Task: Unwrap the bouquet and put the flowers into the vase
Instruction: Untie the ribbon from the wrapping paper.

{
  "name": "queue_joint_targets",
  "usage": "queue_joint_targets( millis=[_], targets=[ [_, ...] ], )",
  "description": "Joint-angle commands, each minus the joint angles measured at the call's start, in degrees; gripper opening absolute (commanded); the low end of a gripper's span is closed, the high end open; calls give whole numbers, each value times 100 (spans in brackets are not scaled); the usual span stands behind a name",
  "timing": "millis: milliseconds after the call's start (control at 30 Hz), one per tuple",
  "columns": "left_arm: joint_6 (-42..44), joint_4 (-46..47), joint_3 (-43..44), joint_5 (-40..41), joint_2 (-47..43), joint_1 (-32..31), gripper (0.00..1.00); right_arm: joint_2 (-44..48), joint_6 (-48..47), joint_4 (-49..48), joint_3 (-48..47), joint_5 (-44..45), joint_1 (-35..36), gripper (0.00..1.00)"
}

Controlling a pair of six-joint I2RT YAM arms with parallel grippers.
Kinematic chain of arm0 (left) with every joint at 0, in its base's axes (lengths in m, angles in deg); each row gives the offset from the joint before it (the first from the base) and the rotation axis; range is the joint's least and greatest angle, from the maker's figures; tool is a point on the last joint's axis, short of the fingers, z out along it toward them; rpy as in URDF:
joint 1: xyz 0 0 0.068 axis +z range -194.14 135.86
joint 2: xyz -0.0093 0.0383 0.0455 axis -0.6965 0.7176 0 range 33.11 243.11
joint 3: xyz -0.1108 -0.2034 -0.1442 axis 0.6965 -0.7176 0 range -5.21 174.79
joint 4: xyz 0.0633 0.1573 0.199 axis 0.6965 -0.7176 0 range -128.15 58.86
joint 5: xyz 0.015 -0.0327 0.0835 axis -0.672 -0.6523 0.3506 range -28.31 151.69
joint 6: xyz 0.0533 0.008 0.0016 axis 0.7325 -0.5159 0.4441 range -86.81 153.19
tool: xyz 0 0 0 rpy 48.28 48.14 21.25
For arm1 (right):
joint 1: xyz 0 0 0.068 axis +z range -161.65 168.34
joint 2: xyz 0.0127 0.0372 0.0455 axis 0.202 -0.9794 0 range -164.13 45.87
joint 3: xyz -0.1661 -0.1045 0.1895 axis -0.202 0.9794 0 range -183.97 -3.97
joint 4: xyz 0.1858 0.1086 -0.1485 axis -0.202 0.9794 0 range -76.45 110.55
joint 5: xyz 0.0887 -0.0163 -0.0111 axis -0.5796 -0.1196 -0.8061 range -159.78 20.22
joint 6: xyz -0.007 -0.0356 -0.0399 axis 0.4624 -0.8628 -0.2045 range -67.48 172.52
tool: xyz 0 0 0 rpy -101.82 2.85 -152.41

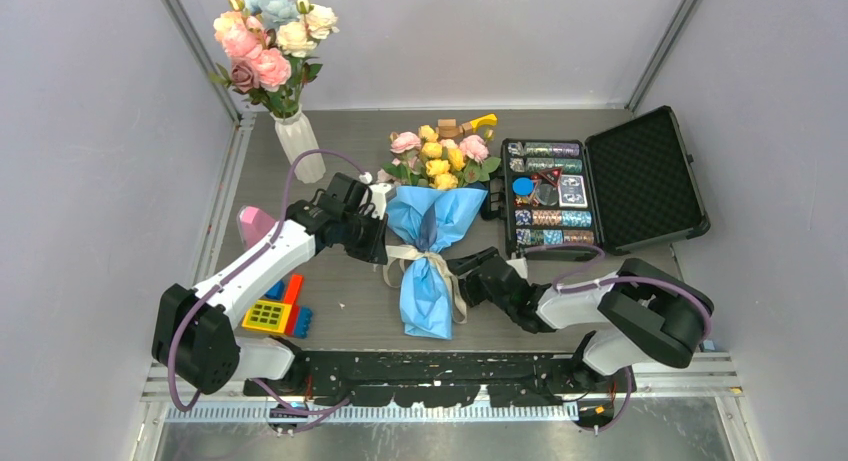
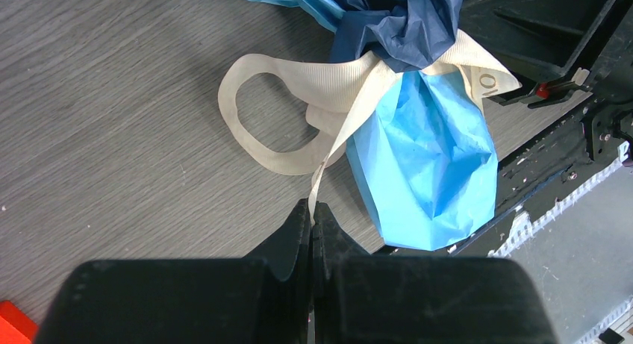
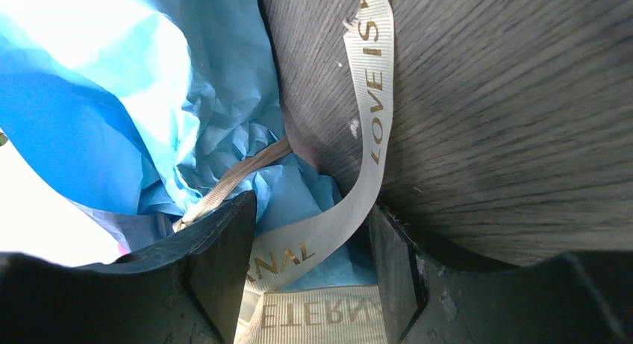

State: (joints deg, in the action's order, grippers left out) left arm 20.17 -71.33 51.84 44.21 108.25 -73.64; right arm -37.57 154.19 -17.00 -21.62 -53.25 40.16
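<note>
The bouquet (image 1: 432, 243) lies mid-table, its yellow and pink flowers (image 1: 440, 159) pointing away and its light blue wrap (image 2: 429, 157) towards the arms. A cream ribbon (image 2: 340, 86) ties the neck, with one loop lying loose on the table. My left gripper (image 2: 312, 210) is shut on a thin strand of that ribbon and sits just left of the neck (image 1: 382, 249). From the right, my right gripper (image 3: 313, 239) is part open around the neck, with blue paper and the printed ribbon (image 3: 373, 113) filling the gap between its fingers. The white ribbed vase (image 1: 300, 146) stands far left, holding bigger blooms.
An open black case (image 1: 600, 186) of poker chips lies right of the flowers. A pink cone block (image 1: 255, 224) and coloured toy bricks (image 1: 282, 306) sit by the left arm. Small wooden and yellow toys (image 1: 465, 127) lie behind the bouquet. The black base rail (image 1: 450, 366) runs along the near edge.
</note>
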Motion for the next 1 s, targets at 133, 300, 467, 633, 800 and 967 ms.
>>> queue_joint_targets(
  millis=[133,300,467,633,800,967],
  targets=[
    [80,-11,-9,42,-93,32,0,-132,58,142,22,552,57,63],
    [71,-14,-2,16,-74,32,0,-599,45,-362,-33,599,57,59],
    [80,-5,-14,12,-94,32,0,-882,-3,-531,-88,794,51,51],
    [80,2,-13,0,-87,32,0,-813,-268,-410,-140,1048,-44,30],
    [89,4,-15,14,-94,32,0,-530,-802,-361,-130,1324,-177,2],
    [102,21,-15,13,-120,27,0,165,-1709,8,-319,1683,-180,0]
  ],
)
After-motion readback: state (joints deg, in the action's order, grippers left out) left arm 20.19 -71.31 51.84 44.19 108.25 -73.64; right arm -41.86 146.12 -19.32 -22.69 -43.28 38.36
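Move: The ribbon tail that my right fingers will shut on crosses between them about 2 cm ahead, 1 cm to the right and 2 cm below my right hand. From this hand the knot lies some 5 cm ahead and 4 cm left, the paper's lower end about 5 cm back and 5 cm left, and the chip case roughly 14 cm ahead and 18 cm right. That tail is about 13 cm to the right of my left hand, level with it fore and aft, and some 11 cm lower. I ease my open right hand about 2 cm forward along the ribbon tail, then sink about 2 cm towards the table while swinging right and shut the fingers from over half open, pinching the tail near its free end. Still going right, away from the knot, I start to lift, rolling the wrist some 15 degrees. My left hand stays put and keeps its hold on the other tail. ##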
